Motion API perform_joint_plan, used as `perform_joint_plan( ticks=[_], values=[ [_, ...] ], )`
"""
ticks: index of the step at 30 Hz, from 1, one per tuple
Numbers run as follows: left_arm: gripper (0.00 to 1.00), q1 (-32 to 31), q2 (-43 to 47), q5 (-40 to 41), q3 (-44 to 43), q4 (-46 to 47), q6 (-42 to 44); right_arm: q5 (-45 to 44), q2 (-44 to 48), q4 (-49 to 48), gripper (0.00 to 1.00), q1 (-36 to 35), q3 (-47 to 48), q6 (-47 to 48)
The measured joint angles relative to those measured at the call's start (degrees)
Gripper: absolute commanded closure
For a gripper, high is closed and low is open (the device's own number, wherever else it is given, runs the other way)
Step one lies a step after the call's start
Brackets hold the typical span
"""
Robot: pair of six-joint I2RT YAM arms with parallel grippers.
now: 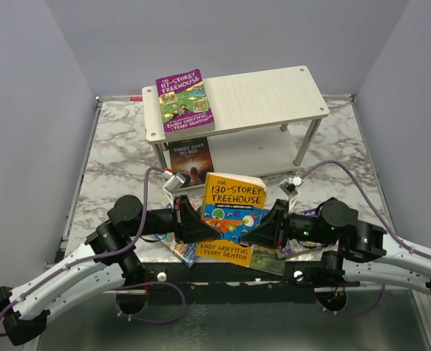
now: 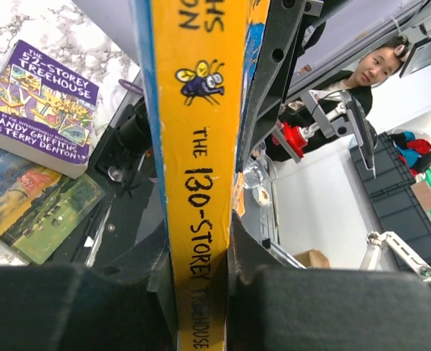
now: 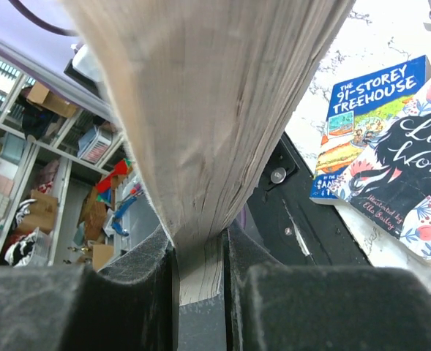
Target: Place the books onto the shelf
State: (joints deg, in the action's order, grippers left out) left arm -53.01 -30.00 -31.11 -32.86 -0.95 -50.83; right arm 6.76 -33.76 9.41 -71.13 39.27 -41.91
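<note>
An orange "130-Storey Treehouse" book [image 1: 233, 208] is held up over the table's near edge between both arms. My left gripper [image 1: 193, 221] is shut on its yellow spine [image 2: 200, 183], with both fingers pressed against the spine in the left wrist view. My right gripper [image 1: 275, 223] is shut on the opposite side, pinching the page edges [image 3: 208, 131]. The pale wooden shelf [image 1: 274, 91] stands behind. A purple "117-Storey Treehouse" book [image 1: 184, 101] lies on its top board at the left. A dark book [image 1: 191, 161] lies on its lower board.
More books lie on the marble table under the grippers: a purple "52-Storey Treehouse" [image 2: 41, 102], a blue-green one [image 2: 43, 212], a blue "91-Storey Treehouse" [image 3: 369, 117] and a floral "Little Women" [image 3: 413, 175]. Grey walls close in both sides.
</note>
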Motion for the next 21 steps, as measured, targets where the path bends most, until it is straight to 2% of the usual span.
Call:
perform_joint_plan(
  ticks=[2,4,7,10,15,21],
  values=[
    [1.0,0.0,0.1,-0.4,0.5,1.2,-0.4,0.2,0.0,-0.1,0.96,0.0,0.1,0.0],
    [1.0,0.0,0.3,-0.6,1.5,2.9,-1.2,0.2,0.0,0.0,0.85,0.0,0.2,0.0],
    [1.0,0.0,1.0,-0.6,3.2,5.4,-2.5,0.2,0.0,0.1,0.57,0.0,0.2,0.0],
    [1.0,0.0,2.1,-0.1,4.5,8.3,-4.4,0.2,0.1,-1.3,0.41,0.0,0.2,0.0],
    [1.0,0.0,4.1,1.6,5.8,12.9,-7.0,0.8,-0.3,-6.7,0.33,0.0,-0.1,-0.2],
    [1.0,0.0,6.4,5.6,6.8,15.8,-8.6,2.6,-3.0,-13.9,0.34,0.0,-1.3,-1.2]
  ],
)
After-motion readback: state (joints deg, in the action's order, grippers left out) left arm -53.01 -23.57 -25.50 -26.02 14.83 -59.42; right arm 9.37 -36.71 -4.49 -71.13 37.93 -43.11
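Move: The 130-Storey book is already pinched between the two hands, its middle about 5 cm right, 3 ahead of and 2 above the left hand, and some 4 cm left, 3 ahead of and 2 above the right. From the left hand, the free part of the shelf's top board lies roughly 34 cm ahead and 12 right, about level. The 117-Storey book on that board is some 35 cm ahead and 7 left, slightly higher; Three Days To See is about 26 ahead, 6 left and 13 lower. The left hand keeps its pinch on the book's spine, at first nearly still, then lifts about 3.5 cm with a slight drift to its left, its fingertips tipping up by some 15 degrees. The right hand spreads its fingers to roughly two-thirds open, letting go of the page edge, and rises about as far alongside while easing 1 to 2 cm left, tilting its fingertips up some 10 degrees, so its parted fingers still straddle that edge. ##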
